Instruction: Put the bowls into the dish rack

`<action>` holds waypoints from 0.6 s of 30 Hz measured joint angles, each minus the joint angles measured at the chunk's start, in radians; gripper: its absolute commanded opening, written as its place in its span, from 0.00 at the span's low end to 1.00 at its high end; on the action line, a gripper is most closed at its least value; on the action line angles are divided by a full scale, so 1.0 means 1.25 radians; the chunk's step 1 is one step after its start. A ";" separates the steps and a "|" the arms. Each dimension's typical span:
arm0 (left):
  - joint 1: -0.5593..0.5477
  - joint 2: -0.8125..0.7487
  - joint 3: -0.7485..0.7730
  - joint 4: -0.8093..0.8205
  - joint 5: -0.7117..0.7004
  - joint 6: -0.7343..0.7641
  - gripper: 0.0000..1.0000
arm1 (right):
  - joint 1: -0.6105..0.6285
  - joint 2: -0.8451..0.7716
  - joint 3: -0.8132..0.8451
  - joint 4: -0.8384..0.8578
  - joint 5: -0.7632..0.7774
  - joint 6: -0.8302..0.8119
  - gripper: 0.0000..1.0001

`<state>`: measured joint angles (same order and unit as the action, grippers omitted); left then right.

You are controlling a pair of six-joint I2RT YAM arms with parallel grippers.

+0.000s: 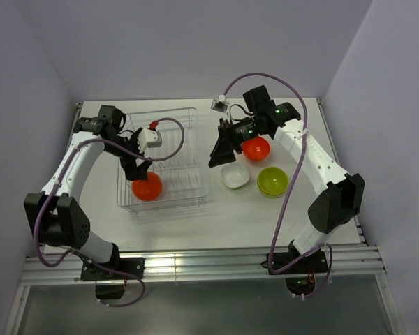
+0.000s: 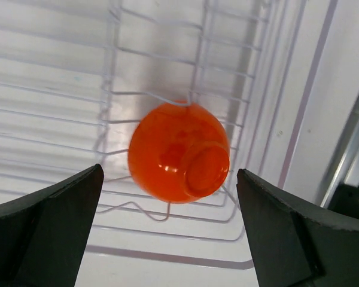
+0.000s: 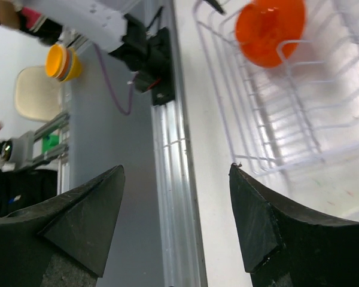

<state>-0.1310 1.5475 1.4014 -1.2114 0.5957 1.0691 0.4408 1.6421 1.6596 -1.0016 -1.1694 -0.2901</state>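
An orange-red bowl [image 1: 147,187] lies tipped in the near-left part of the wire dish rack [image 1: 174,167]. In the left wrist view its base faces me [image 2: 178,153], resting on the rack wires [image 2: 155,57]. My left gripper [image 1: 140,169] [image 2: 169,179] hovers just above it, open, touching nothing. My right gripper [image 1: 217,158] [image 3: 176,176] hangs open and empty between the rack and the loose bowls. On the table to the right sit another orange-red bowl [image 1: 257,147], a white bowl [image 1: 235,175] and a lime green bowl [image 1: 272,181]. The right wrist view shows the racked bowl [image 3: 269,30] inside the rack [image 3: 287,119].
The table's metal front rail [image 3: 170,179] runs under my right gripper's view. Purple cables loop over both arms. Grey walls close the table at the back and sides.
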 measured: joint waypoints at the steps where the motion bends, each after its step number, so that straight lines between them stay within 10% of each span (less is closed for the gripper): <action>1: 0.001 -0.013 0.008 0.013 0.005 -0.013 1.00 | -0.008 -0.004 -0.001 0.005 0.013 0.005 0.75; 8: 0.003 -0.168 0.005 0.169 0.052 -0.155 0.99 | -0.128 -0.027 -0.043 0.047 0.183 0.046 0.52; 18: 0.003 -0.302 -0.099 0.370 0.083 -0.428 1.00 | -0.286 0.067 -0.045 0.137 0.550 0.137 0.56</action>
<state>-0.1276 1.1706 1.2778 -0.7483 0.6991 0.5343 0.0830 1.7252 1.6035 -0.8307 -0.4824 -0.1188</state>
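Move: From the right hand, the red bowl still on the table lies about 22 cm ahead, 20 cm to the right and 26 cm below. The white bowl is some 10 cm ahead and 10 cm right of that hand, the green bowls about 7 cm ahead and 24 cm right, both as low. From the left hand that red bowl is roughly 17 cm ahead, 44 cm right; the racked bowl sits 3 cm back, 2 cm right, 11 cm below. Swing the right gripper away from the rack towards the red bowl on the table, about 24 cm diagonally forward and right while sinking 10 cm, turning clockwise and tipping the fingers down as they close to about half open. Lift the empty, wide-open left gripper up off the racked bowl, tilting its fingers forward and flatter. ##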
